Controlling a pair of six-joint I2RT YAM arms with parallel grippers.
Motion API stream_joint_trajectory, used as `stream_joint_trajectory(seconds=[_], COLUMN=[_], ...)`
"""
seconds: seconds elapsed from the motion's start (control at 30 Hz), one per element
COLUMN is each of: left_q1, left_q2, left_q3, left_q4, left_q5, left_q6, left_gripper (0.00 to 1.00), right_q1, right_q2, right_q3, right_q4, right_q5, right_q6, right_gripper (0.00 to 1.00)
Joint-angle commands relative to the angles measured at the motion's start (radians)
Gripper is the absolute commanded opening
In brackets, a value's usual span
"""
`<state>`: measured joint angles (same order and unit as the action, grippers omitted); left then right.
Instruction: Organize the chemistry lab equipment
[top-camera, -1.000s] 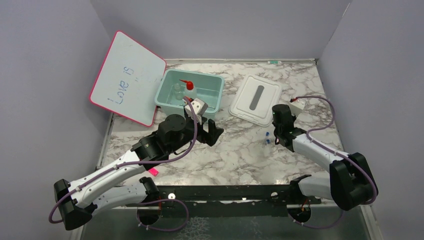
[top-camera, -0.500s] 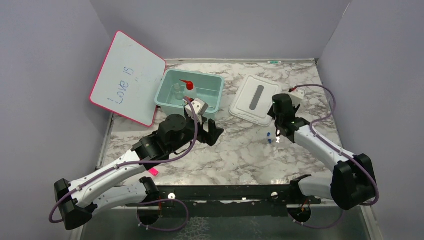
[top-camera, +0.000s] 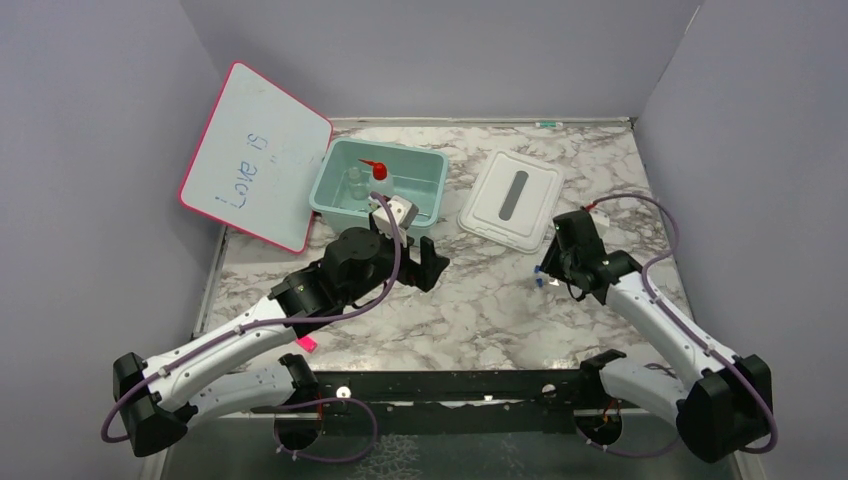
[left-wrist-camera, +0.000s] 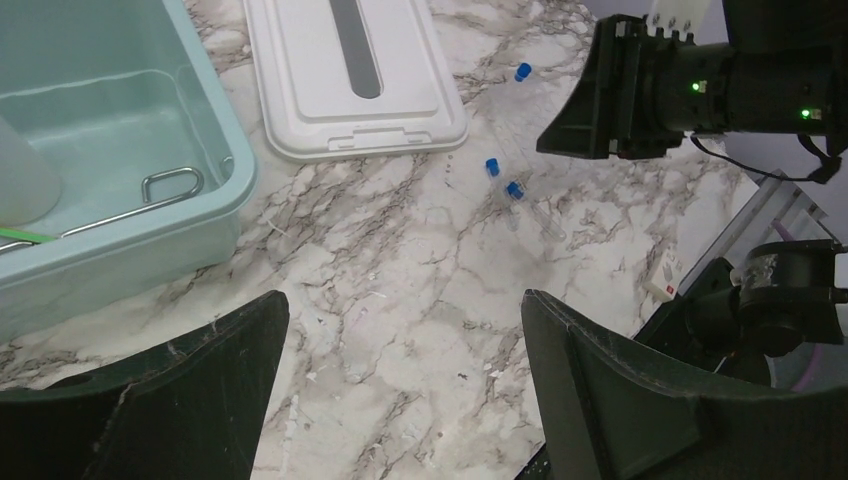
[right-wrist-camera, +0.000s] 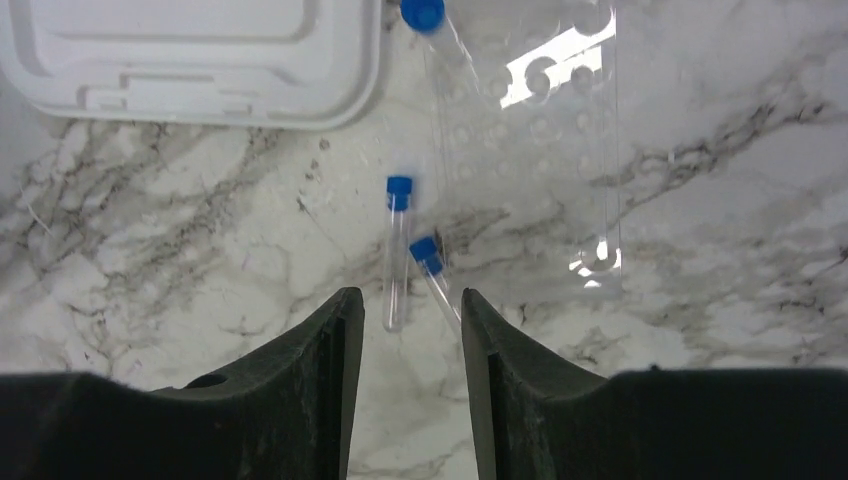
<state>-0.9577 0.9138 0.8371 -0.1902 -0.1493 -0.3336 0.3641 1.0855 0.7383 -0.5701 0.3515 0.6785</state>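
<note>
Two clear vials with blue caps (right-wrist-camera: 398, 250) (right-wrist-camera: 432, 268) lie on the marble just ahead of my right gripper (right-wrist-camera: 408, 300), which is open; the tilted one's lower end reaches the right fingertip. A third vial (right-wrist-camera: 430, 20) stands farther off, in a clear perforated plastic rack (right-wrist-camera: 545, 110). From above the vials (top-camera: 537, 281) sit at the right gripper (top-camera: 548, 275). The squeeze bottle with red nozzle (top-camera: 378, 172) stands in the teal bin (top-camera: 425, 205), and the metal tongs (left-wrist-camera: 170, 185) lie there too. My left gripper (left-wrist-camera: 403, 300) hangs open over bare marble near the bin.
The white lid (top-camera: 510, 200) lies right of the bin. A pink-edged whiteboard (top-camera: 255, 155) leans at the back left. A pink marker (top-camera: 307, 342) lies under the left arm. Walls close in both sides.
The right gripper has opened and its arm has shifted a little toward the near right. The vials stay on the table. The left arm has barely moved.
</note>
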Motion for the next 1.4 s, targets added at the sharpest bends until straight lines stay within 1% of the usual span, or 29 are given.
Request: stream_joint_trajectory(seconds=[0.0,0.13,0.2,0.37,0.63,0.8,0.9,1.0,1.07,1.13,1.23,1.37], left_q1=[-0.003,-0.003,-0.003,-0.003,-0.003,-0.003,-0.003,-0.003,-0.003,-0.003,-0.003,-0.003], left_q2=[0.006,0.008,0.005,0.004,0.008,0.009,0.014,0.015,0.016,0.016,0.021,0.033], left_q3=[0.005,0.004,0.003,-0.008,-0.011,-0.011,-0.011,-0.011,-0.010,-0.010,-0.012,-0.014], left_q4=[0.008,0.012,0.014,0.023,0.030,0.031,0.030,0.028,0.027,0.026,0.029,0.039], left_q5=[0.027,0.036,0.029,0.017,0.009,0.005,0.005,0.005,0.005,0.004,0.005,0.019], left_q6=[-0.029,-0.032,-0.032,-0.037,-0.033,-0.031,-0.031,-0.030,-0.030,-0.028,-0.033,-0.061], left_gripper=[0.89,0.89,0.89,0.89,0.89,0.89,0.89,0.89,0.89,0.89,0.89,0.89], right_q1=[-0.008,-0.008,-0.007,-0.008,-0.007,-0.006,-0.004,0.000,0.006,0.011,0.023,0.028], right_q2=[-0.093,-0.097,-0.079,-0.022,0.070,0.143,0.169,0.192,0.194,0.183,0.134,0.009], right_q3=[-0.080,-0.126,-0.142,-0.178,-0.183,-0.177,-0.173,-0.168,-0.163,-0.157,-0.148,-0.134], right_q4=[-0.104,-0.096,-0.081,-0.034,0.037,0.075,0.085,0.079,0.078,0.078,0.085,0.110], right_q5=[-0.104,-0.133,-0.136,-0.137,-0.143,-0.176,-0.177,-0.143,-0.130,-0.135,-0.163,-0.255], right_q6=[0.055,0.094,0.125,0.136,0.114,0.079,0.067,0.068,0.065,0.059,0.038,0.017], right_gripper=[0.44,0.46,0.47,0.47,0.36,0.32,0.26,0.19,0.13,0.11,0.10,0.10])
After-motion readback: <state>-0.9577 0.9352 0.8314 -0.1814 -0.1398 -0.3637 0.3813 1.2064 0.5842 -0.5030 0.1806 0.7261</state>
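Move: The nearer blue-capped test tube lies about 4 cm back, 1 cm left and 9 cm below the right hand; the other loose tube is some 2 cm farther out and 2 cm left of it. From the right hand, the clear rack is about 3 cm ahead, 5 cm right, and the white lid 15 cm ahead, 7 cm left. The nearer tube is some 20 cm right of the left hand, 1 cm ahead, 25 cm below. Right hand sinks about 9 cm and back towards the nearer tube, pinches it, then lifts about 1 cm. ##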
